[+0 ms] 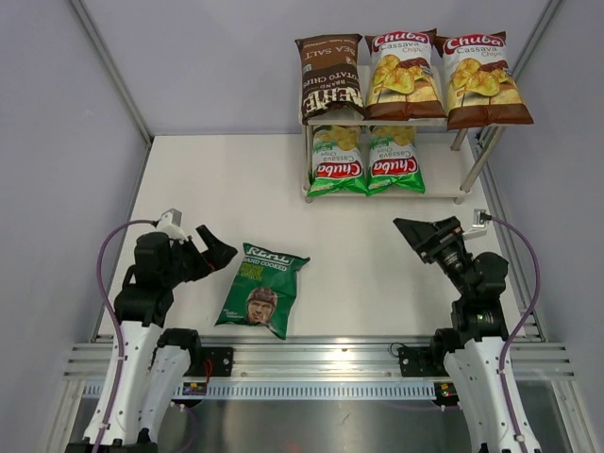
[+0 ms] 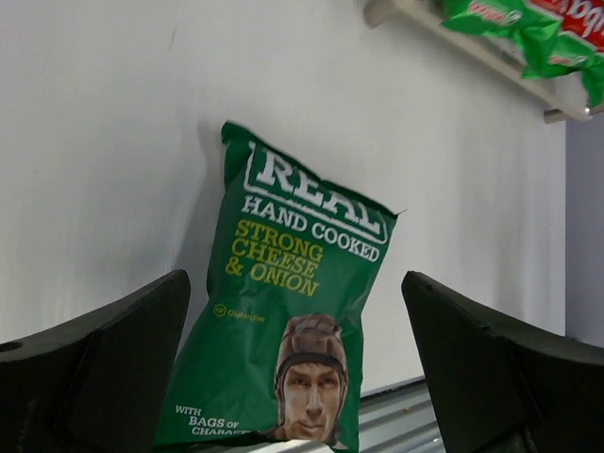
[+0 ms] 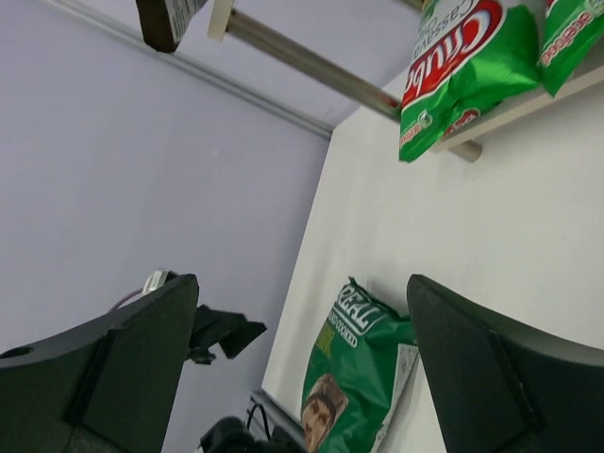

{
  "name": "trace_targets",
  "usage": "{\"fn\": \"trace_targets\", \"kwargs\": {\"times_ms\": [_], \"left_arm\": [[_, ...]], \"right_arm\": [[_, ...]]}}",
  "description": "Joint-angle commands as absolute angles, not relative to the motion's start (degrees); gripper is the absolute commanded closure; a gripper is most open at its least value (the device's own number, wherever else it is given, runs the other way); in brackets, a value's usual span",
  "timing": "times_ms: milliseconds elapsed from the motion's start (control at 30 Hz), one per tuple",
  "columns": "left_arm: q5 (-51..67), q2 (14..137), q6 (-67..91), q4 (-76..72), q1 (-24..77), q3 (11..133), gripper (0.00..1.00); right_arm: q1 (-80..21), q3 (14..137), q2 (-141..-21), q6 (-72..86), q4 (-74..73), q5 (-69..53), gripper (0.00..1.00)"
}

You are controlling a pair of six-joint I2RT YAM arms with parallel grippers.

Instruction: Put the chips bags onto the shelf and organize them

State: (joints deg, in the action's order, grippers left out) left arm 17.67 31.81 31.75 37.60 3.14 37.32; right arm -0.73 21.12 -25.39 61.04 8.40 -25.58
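Note:
A dark green REAL chips bag (image 1: pixel 262 291) (image 2: pixel 293 311) (image 3: pixel 357 377) lies flat on the white table, near the front left. My left gripper (image 1: pixel 219 247) (image 2: pixel 294 283) hovers open just left of it, apart from it, jaws pointing at the bag. The shelf (image 1: pixel 444 184) (image 2: pixel 472 47) (image 3: pixel 528 109) stands at the back right. Its top board carries a brown Kettle bag (image 1: pixel 330 77) and two brown-and-white Chuba bags (image 1: pixel 404 74) (image 1: pixel 483 80). Two green Chuba bags (image 1: pixel 337 160) (image 1: pixel 394 159) fill the left and middle of the lower board. My right gripper (image 1: pixel 415 234) (image 3: pixel 302 283) is open, holding nothing, in front of the shelf.
The white table (image 1: pixel 236 189) is walled by grey panels on the left, back and right. An aluminium rail (image 1: pixel 311 359) runs along the near edge between the arm bases. The shelf's right legs (image 1: pixel 477 160) slant toward the right wall.

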Motion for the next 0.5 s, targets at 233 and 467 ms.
{"fn": "trace_targets", "kwargs": {"times_ms": [233,467], "left_arm": [[16.7,35.8,39.3,33.0,6.2,28.5,0.01],[15.8,37.8,42.6,24.9,11.6,20.1,0.03]], "right_arm": [[-0.5,24.7,-19.3,58.6,-1.6,-46.1,0.01],[-0.5,23.8,-18.3,60.5,1.8,-48.4,0.0]]}}
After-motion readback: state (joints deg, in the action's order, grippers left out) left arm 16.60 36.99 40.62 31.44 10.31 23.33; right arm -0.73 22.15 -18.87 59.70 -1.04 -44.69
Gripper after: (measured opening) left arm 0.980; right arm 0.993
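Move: The green REAL bag lies flat on the table some 9 cm to the right of the left hand, about 4 cm back from it and 15 cm below. The nearer lower-shelf green Chuba bag is roughly 31 cm ahead and 28 cm right of that hand, the second green Chuba bag about 31 cm ahead and 43 cm right, both some 6 cm below it. From the right hand, the REAL bag is about 31 cm left, 7 cm back and 23 cm down. Down above all, the left hand sinks about 10 cm towards the REAL bag with its fingers still wide open, tipping some 15 degrees further down and easing a little back and, from partway on, right over the bag's left edge. The empty right hand meanwhile draws back about 6 cm and left 4 cm, away from the shelf, turning counter-clockwise. ##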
